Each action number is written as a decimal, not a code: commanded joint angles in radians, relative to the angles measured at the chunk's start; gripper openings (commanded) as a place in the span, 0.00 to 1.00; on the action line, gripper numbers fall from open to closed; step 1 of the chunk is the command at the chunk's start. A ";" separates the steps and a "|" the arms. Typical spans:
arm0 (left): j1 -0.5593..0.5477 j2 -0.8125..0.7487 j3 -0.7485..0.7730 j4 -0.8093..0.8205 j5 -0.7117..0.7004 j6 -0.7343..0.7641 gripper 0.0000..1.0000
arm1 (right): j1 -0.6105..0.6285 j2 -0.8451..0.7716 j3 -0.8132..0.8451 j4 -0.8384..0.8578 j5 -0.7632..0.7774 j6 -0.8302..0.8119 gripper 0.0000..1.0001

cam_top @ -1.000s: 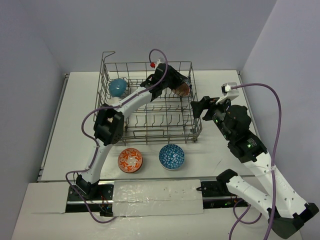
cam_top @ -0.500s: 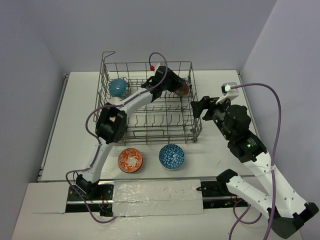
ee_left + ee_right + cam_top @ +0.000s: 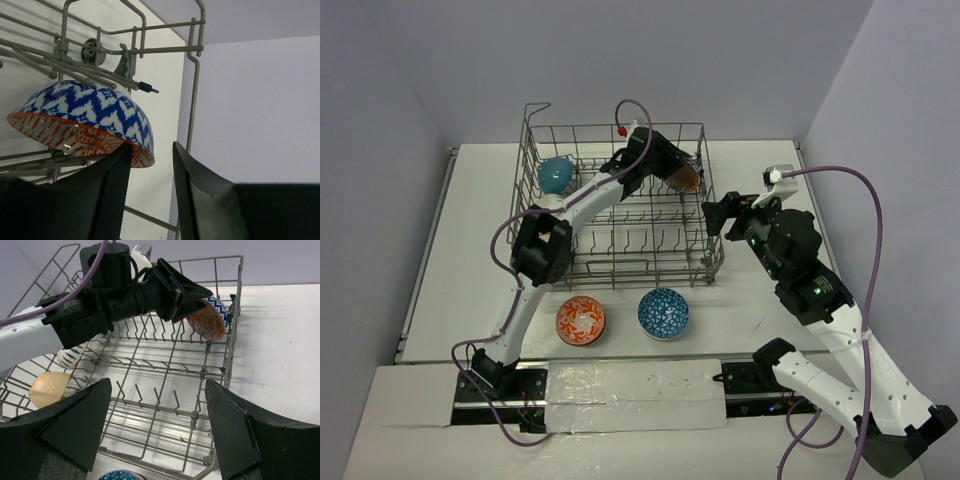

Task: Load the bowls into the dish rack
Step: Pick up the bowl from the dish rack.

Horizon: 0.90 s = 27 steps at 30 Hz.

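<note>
The dish rack [image 3: 712,262] stands mid-table. At its far right corner a bowl [image 3: 90,117], blue-and-white zigzag outside and orange inside, leans on edge against the tines. My left gripper [image 3: 151,146] is open; the bowl's rim sits by the left finger [image 3: 107,200] and a gap separates it from the right finger. The top view shows this gripper [image 3: 672,166] beside that bowl [image 3: 689,178]. A teal bowl [image 3: 555,173] stands in the rack's far left. An orange bowl [image 3: 580,320] and a blue patterned bowl [image 3: 663,313] lie on the table before the rack. My right gripper [image 3: 159,385] hangs open and holds nothing.
The right gripper [image 3: 720,215] hovers just outside the rack's right wall. In the right wrist view a cream bowl [image 3: 50,387] and a blue-striped one [image 3: 70,356] sit at the rack's left, under the left arm [image 3: 75,320]. Upright tines fill the rack floor [image 3: 165,395].
The left jaws have spread a little wider off the zigzag bowl and the gripper has shifted slightly. The bowl stays against the tines. The right arm has not moved.
</note>
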 commanded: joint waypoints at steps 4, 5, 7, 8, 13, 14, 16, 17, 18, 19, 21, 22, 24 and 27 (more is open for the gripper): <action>0.002 0.066 0.119 0.009 -0.004 0.024 0.44 | -0.010 0.000 0.004 0.042 0.013 -0.008 0.83; 0.002 0.068 0.122 0.011 -0.004 0.023 0.44 | -0.010 0.001 0.006 0.044 0.013 -0.008 0.83; 0.002 0.075 0.124 0.014 -0.006 0.018 0.44 | -0.012 0.001 0.004 0.042 0.011 -0.008 0.83; 0.002 0.077 0.124 0.017 -0.004 0.018 0.45 | -0.012 0.001 0.006 0.044 0.011 -0.006 0.83; 0.002 0.086 0.139 0.006 -0.007 0.026 0.43 | -0.018 0.004 0.006 0.045 0.005 -0.005 0.83; 0.002 0.086 0.137 0.008 -0.009 0.026 0.42 | -0.016 0.006 0.006 0.045 0.003 -0.005 0.83; 0.003 0.082 0.128 0.012 -0.010 0.026 0.41 | -0.019 0.006 0.004 0.047 0.002 -0.005 0.83; 0.002 0.080 0.125 0.015 -0.012 0.024 0.40 | -0.019 0.006 0.003 0.045 -0.001 -0.005 0.83; 0.002 0.079 0.120 0.017 -0.012 0.021 0.39 | -0.019 0.006 0.004 0.045 0.000 -0.003 0.83; 0.002 0.076 0.117 0.022 -0.013 0.021 0.37 | -0.021 0.006 0.003 0.045 0.000 -0.003 0.83; 0.002 0.068 0.105 0.028 -0.018 0.021 0.34 | -0.022 0.006 0.003 0.048 -0.003 -0.002 0.83; 0.002 0.065 0.101 0.035 -0.023 0.020 0.30 | -0.021 0.006 0.003 0.047 -0.001 -0.003 0.83; 0.000 0.059 0.094 0.040 -0.026 0.020 0.26 | -0.022 0.004 0.003 0.047 -0.001 -0.003 0.83; 0.000 0.056 0.088 0.048 -0.029 0.017 0.12 | -0.022 0.003 0.003 0.048 -0.001 -0.002 0.83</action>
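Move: The bowl in the dish rack, blue outside and orange-red inside, has its middle almost straight below the left gripper, about 6 cm down and 1 cm to the right; its upper rim is right by the fingertips. The plain teal bowl in the rack stands roughly 30 cm to the left of it and level with it, and the blue patterned bowl on the table some 28 cm back and 5 cm to the left of the hand. From the right hand the racked bowl is about 26 cm ahead, 8 cm left and 20 cm lower. Ease the left gripper down by some 2 cm and forward by about 1 cm, edging slightly right, so the half-open fingers come over the bowl's upper rim. Hold the wrist's angle as it is, stop there, then close the fingers and pinch the rim, one finger inside the bowl and the other outside. ##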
